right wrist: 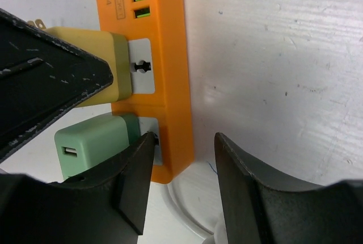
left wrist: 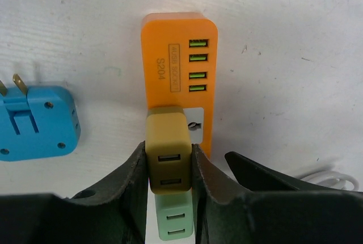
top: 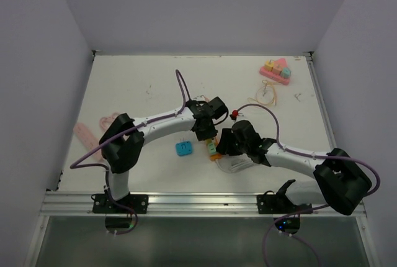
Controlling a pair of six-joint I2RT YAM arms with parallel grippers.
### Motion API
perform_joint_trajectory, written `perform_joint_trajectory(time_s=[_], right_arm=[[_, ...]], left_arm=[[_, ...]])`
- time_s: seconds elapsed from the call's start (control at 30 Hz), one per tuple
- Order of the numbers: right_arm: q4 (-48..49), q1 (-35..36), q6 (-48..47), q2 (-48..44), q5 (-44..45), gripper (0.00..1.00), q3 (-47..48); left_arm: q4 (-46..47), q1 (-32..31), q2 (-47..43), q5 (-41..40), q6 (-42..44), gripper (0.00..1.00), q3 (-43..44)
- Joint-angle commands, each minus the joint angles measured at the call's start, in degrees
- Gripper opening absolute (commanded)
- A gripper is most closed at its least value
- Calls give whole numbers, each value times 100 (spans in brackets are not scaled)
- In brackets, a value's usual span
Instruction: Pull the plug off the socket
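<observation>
An orange socket strip [left wrist: 178, 57] lies flat on the white table, with a yellow plug [left wrist: 168, 147] and a green plug [left wrist: 174, 215] standing in its outlets. My left gripper [left wrist: 168, 148] is shut on the yellow plug, one finger against each side. In the right wrist view, my right gripper [right wrist: 184, 137] straddles the near end of the socket [right wrist: 170, 57]. Its left finger touches beside the green plug [right wrist: 91, 142]. Its right finger stands apart from the strip, so the jaws are open. From above, both grippers meet over the socket [top: 214, 150].
A blue adapter [top: 183, 148] with bare prongs lies just left of the socket. A white coiled cable [top: 236, 164] lies at the strip's near end. Pink toy blocks [top: 276, 70] and rubber bands [top: 267, 93] lie at the back right. A pink object [top: 93, 131] lies at the left.
</observation>
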Motion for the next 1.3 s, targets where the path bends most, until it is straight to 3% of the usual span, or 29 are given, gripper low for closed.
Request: perform_joint_trajectory(time_s=[0.0, 0.17, 0.37, 0.83, 1.0, 1.27], right_arm=[[62, 56, 214, 368, -53, 49, -122], [46, 56, 303, 765, -142, 33, -26], [-411, 56, 399, 1046, 192, 23, 176], [-791, 65, 619, 1635, 474, 17, 432], [-483, 65, 566, 1460, 263, 19, 256], [-131, 56, 470, 1100, 105, 24, 36]], left_arm=[[240, 109, 135, -198, 591, 0, 359], [267, 223, 91, -66, 812, 0, 367], [-118, 320, 266, -180, 1093, 0, 1042], [-1061, 504, 751, -373, 1340, 0, 2266], [-745, 829, 242, -356, 1506, 0, 1538], [1715, 1682, -1365, 179, 2148, 2, -1139]])
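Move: The left fingers already hold the yellow plug, still in the orange socket strip, whose middle is about 1 cm back, 1 cm right and 4 cm below them. The green plug in the same strip sits 4 cm back and 1 cm right; the loose blue plug is 4 cm back and 10 cm left. From the half-open right hand the strip's middle is roughly 3 cm ahead and 5 cm left, the green plug 1 cm ahead and 4 cm left. The right fingers close on the strip's near end beside the green plug as that hand slides about 3 cm forward and 3 cm left, staying level. The left hand keeps its pinch on the yellow plug, eases forward, rises some 5 cm off the strip, then swings about 10 cm left towards clear table, sinking a little. ##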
